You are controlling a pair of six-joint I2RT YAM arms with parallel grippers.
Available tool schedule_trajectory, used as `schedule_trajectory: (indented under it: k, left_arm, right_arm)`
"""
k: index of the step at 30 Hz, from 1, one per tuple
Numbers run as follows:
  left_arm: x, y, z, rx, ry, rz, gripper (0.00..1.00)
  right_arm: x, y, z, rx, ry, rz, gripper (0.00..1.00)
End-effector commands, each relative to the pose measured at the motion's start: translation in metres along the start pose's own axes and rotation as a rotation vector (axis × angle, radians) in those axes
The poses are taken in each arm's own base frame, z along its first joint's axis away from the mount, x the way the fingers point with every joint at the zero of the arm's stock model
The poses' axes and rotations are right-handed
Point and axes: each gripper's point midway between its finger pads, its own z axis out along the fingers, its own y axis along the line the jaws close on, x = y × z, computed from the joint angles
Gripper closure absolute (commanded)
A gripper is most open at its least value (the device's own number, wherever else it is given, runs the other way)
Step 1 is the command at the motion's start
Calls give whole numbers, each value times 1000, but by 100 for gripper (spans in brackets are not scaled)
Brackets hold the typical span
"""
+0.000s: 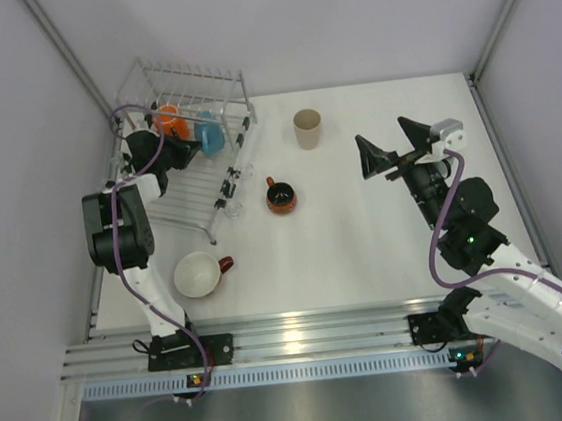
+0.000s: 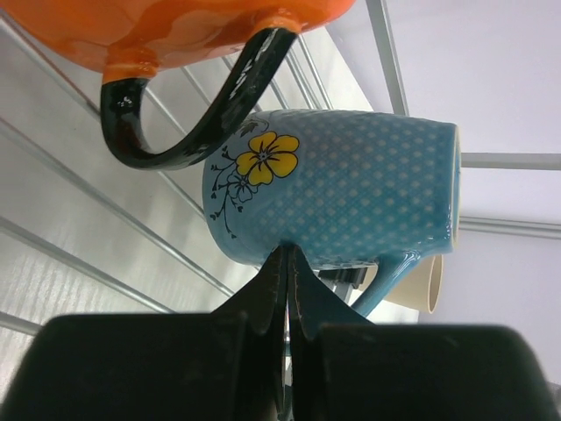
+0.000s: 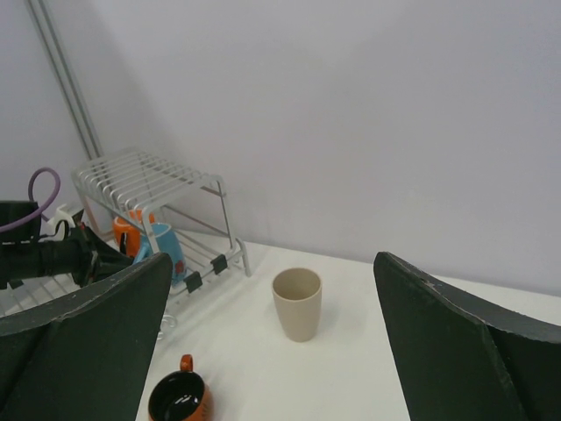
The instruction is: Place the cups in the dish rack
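The dish rack [image 1: 191, 195] stands at the far left. The orange mug [image 1: 171, 120] and the light blue mug [image 1: 210, 134] lie in it side by side. My left gripper [image 1: 194, 151] is shut, and its tips touch the side of the light blue mug [image 2: 342, 189], below the orange mug [image 2: 166, 31]. The beige tumbler [image 1: 307, 127] stands upright at the table's far middle. The small dark red-handled mug [image 1: 280, 199] sits right of the rack. The wide white red-handled cup [image 1: 199, 274] sits near the left arm. My right gripper [image 1: 395, 148] is open and empty, right of the tumbler [image 3: 296, 303].
The rack has an upper shelf [image 3: 145, 171] of wire above the mugs. Grey walls close in the table at the back and both sides. The dark mug [image 3: 175, 399] shows low in the right wrist view.
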Motion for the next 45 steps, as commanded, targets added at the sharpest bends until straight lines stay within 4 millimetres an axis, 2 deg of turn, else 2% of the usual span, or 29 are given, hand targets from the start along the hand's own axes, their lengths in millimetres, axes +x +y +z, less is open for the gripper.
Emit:
schedule_trajectory:
  k: [1, 8, 16, 19, 21, 22, 24, 26, 27, 28, 29, 30, 31, 32, 34, 35, 36, 37, 38, 39, 40, 41, 45]
  left_arm:
    - [-13, -17, -3, 37, -77, 45, 100]
    - [-15, -14, -12, -16, -89, 52, 100]
    - [-28, -12, -30, -94, -156, 92, 100]
    - [-34, -9, -41, -140, -181, 93, 97]
    - [-36, -10, -51, -168, -194, 103, 95]
    - [-41, -8, -56, -199, -220, 108, 92]
    - [-46, -11, -70, -246, -244, 130, 89]
    - [-56, -8, -84, -308, -293, 164, 82]
    - [-59, -11, -91, -320, -303, 183, 80]
    - [-63, -23, -101, -308, -326, 210, 78]
    - [-62, -24, -110, -321, -316, 255, 75]
    - [-59, -26, -116, -321, -316, 278, 73]
    - [-66, -39, -134, -319, -361, 302, 72]
    - [-66, -41, -142, -327, -366, 339, 68]
    - [-63, -46, -156, -333, -362, 384, 63]
    - [-61, -52, -170, -335, -361, 424, 60]
    - [-54, -53, -175, -325, -339, 442, 45]
    - [-50, -56, -180, -311, -330, 463, 36]
    - [-41, -65, -189, -274, -306, 493, 29]
    - [-31, -67, -190, -241, -265, 506, 20]
    - [-25, -70, -192, -223, -241, 517, 15]
    - [-18, -73, -200, -213, -220, 532, 4]
    - [7, -84, -214, -155, -137, 566, 2]
  right_arm:
    - [-16, -1, -1, 2, -46, 4, 1]
    - [-18, 0, -1, -1, -48, 7, 1]
    - [-14, 3, 6, -2, 6, 13, 1]
    - [-14, 4, 9, 4, 26, 37, 1]
    - [-2, 2, 12, 29, 84, 58, 1]
    - [-8, 3, 15, 38, 91, 74, 1]
    - [3, 0, 21, 81, 146, 102, 0]
    - [15, -2, 26, 120, 221, 120, 1]
    - [14, -5, 29, 143, 232, 126, 1]
    - [23, -5, 28, 149, 273, 115, 1]
    - [35, -3, 31, 145, 314, 110, 1]
    - [33, 0, 35, 131, 326, 121, 1]
    - [34, 2, 38, 125, 335, 134, 1]
    - [51, 4, 35, 130, 404, 145, 1]
    - [54, 9, 37, 113, 424, 176, 1]
    - [58, 11, 38, 116, 433, 208, 1]
    - [59, 14, 39, 108, 439, 223, 1]
    - [60, 16, 40, 106, 449, 235, 1]
    - [69, 17, 38, 116, 489, 252, 1]
    - [66, 19, 41, 112, 492, 265, 1]
    - [68, 21, 42, 117, 505, 283, 1]
    - [75, 22, 43, 121, 528, 290, 1]
    - [88, 26, 42, 140, 608, 326, 1]
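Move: The blue cup lies right at my shut left fingertips in the rack, its middle some 4 cm ahead and 4 cm to the right, about level. The orange cup is roughly 9 cm ahead and 6 cm to the left. The brown cup on the table stands about 15 cm back, 21 cm right and 8 cm lower. From my open right hand, the brown cup is about 11 cm ahead, 23 cm left and 35 cm down; the beige cup is some 33 cm ahead, 13 cm left, as low. I leave the blue cup with my left hand: a small dip, then back and up about 15 cm each, swinging out left before easing partly right again, its left side rolling up some 30 degrees while the shut fingers spread wide. Meanwhile my right hand, still wide open, sinks, reaches forward and left towards the brown and beige cups, and tips downward. ##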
